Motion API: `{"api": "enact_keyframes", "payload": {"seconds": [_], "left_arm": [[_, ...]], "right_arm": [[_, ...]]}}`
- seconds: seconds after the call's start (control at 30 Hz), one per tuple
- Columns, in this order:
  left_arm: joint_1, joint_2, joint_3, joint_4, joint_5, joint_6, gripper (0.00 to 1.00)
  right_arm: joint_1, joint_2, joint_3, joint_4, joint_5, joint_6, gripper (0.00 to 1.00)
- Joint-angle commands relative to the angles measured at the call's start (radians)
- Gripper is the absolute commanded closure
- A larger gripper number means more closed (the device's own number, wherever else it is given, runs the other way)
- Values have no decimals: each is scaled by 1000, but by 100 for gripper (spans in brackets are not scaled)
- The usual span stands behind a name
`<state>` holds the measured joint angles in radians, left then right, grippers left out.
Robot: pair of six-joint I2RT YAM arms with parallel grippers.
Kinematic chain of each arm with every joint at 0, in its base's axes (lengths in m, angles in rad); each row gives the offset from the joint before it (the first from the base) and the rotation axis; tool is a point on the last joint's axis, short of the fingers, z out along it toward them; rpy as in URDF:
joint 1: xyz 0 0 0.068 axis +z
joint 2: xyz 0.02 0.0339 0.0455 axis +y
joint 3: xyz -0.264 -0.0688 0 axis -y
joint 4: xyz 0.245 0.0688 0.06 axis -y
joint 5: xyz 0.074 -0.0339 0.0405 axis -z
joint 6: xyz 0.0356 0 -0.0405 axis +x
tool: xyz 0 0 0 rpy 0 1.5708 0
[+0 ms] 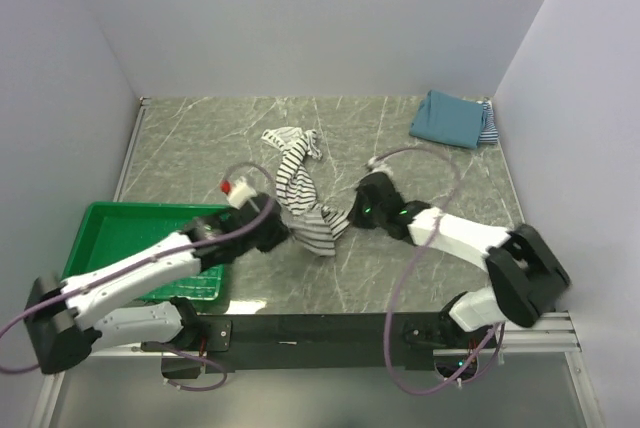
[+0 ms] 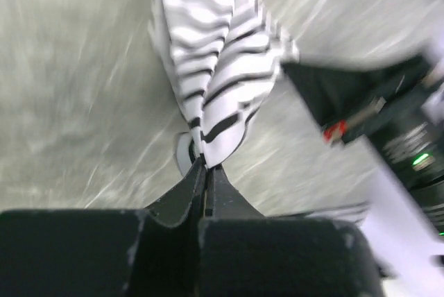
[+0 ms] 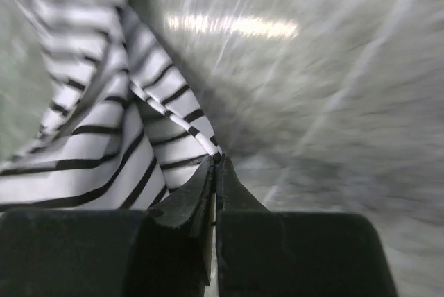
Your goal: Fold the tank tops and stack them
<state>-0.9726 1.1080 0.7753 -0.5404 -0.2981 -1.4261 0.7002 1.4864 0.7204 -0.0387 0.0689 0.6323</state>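
Note:
A black-and-white striped tank top (image 1: 300, 188) lies bunched in a long strip down the middle of the table. My left gripper (image 1: 283, 233) is shut on its near edge from the left; in the left wrist view the striped cloth (image 2: 208, 75) runs out from between the closed fingertips (image 2: 206, 166). My right gripper (image 1: 350, 216) is shut on the same end from the right, and the right wrist view shows the hem (image 3: 173, 130) pinched at the tips (image 3: 218, 162). A folded teal-blue tank top (image 1: 447, 118) lies at the far right, on a fine striped one (image 1: 489, 126).
A green plastic basket (image 1: 90, 238) sits at the near left, partly under my left arm. A small red-and-white fitting sits on top of the left gripper. Grey walls close in the marbled table (image 1: 200, 138) on three sides.

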Motion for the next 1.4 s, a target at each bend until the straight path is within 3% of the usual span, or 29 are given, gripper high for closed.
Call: {"api": "enact_keyframes", "payload": {"seconds": [0.0,0.1,0.2,0.43,0.8,1.03,1.17,1.2,1.27,1.33,1.37], "left_arm": [[95,-124,159,-133,-99,133,99],[228,-169,356,-154,-121,267,99],[288,-154,551,-153,-151,337,99],[302,-83,898,-72,-187,475,99],[302,-34,1038,-20,-170,503,99],[333,1,1021,26,-162,516,100],[518,85,984,111,75,491,99],[620,148,984,131,250,475,99],[699,228,1004,234,411,432,99],[762,449,1137,266,572,408,99],[778,451,1198,272,615,398,99]], "right_arm": [[-117,-236,77,-96,-4,18,100],[-235,-406,202,-202,-35,4,100],[-280,-515,334,-298,-12,-16,100],[-283,-613,692,-368,78,-74,100],[-283,-647,838,-372,127,-125,100],[-288,-566,850,-365,160,-152,100],[-337,-369,904,-382,47,-140,100],[-361,-327,937,-380,-7,-134,100],[-390,-197,979,-366,-52,-128,100],[-448,-55,1077,-324,-135,-114,100],[-467,-5,1120,-319,-158,-111,100]]}}
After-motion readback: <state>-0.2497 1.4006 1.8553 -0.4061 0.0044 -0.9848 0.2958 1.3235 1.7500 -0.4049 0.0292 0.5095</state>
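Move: The left gripper, some 11 cm above the table, holds one part of the striped tank top; the bunched tank top's middle lies about 16 cm ahead of this hand, level sideways and 10 cm below. From the right gripper, pinching another part near the table, that middle is some 8 cm ahead and 12 cm left. The folded teal tank top lies about 26 cm ahead and 26 cm right of the right gripper, and the green tray's centre roughly 31 cm left and 2 cm ahead of the left one. Keep both grippers shut on the striped tank top and sweep them fast straight up, about 42 cm on the left and 50 cm on the right, drawing them apart to stretch it between them and tipping the fingers up some 50 degrees. Pause up high, then swing both hands forward some 15 cm, sinking slightly, still held apart. ##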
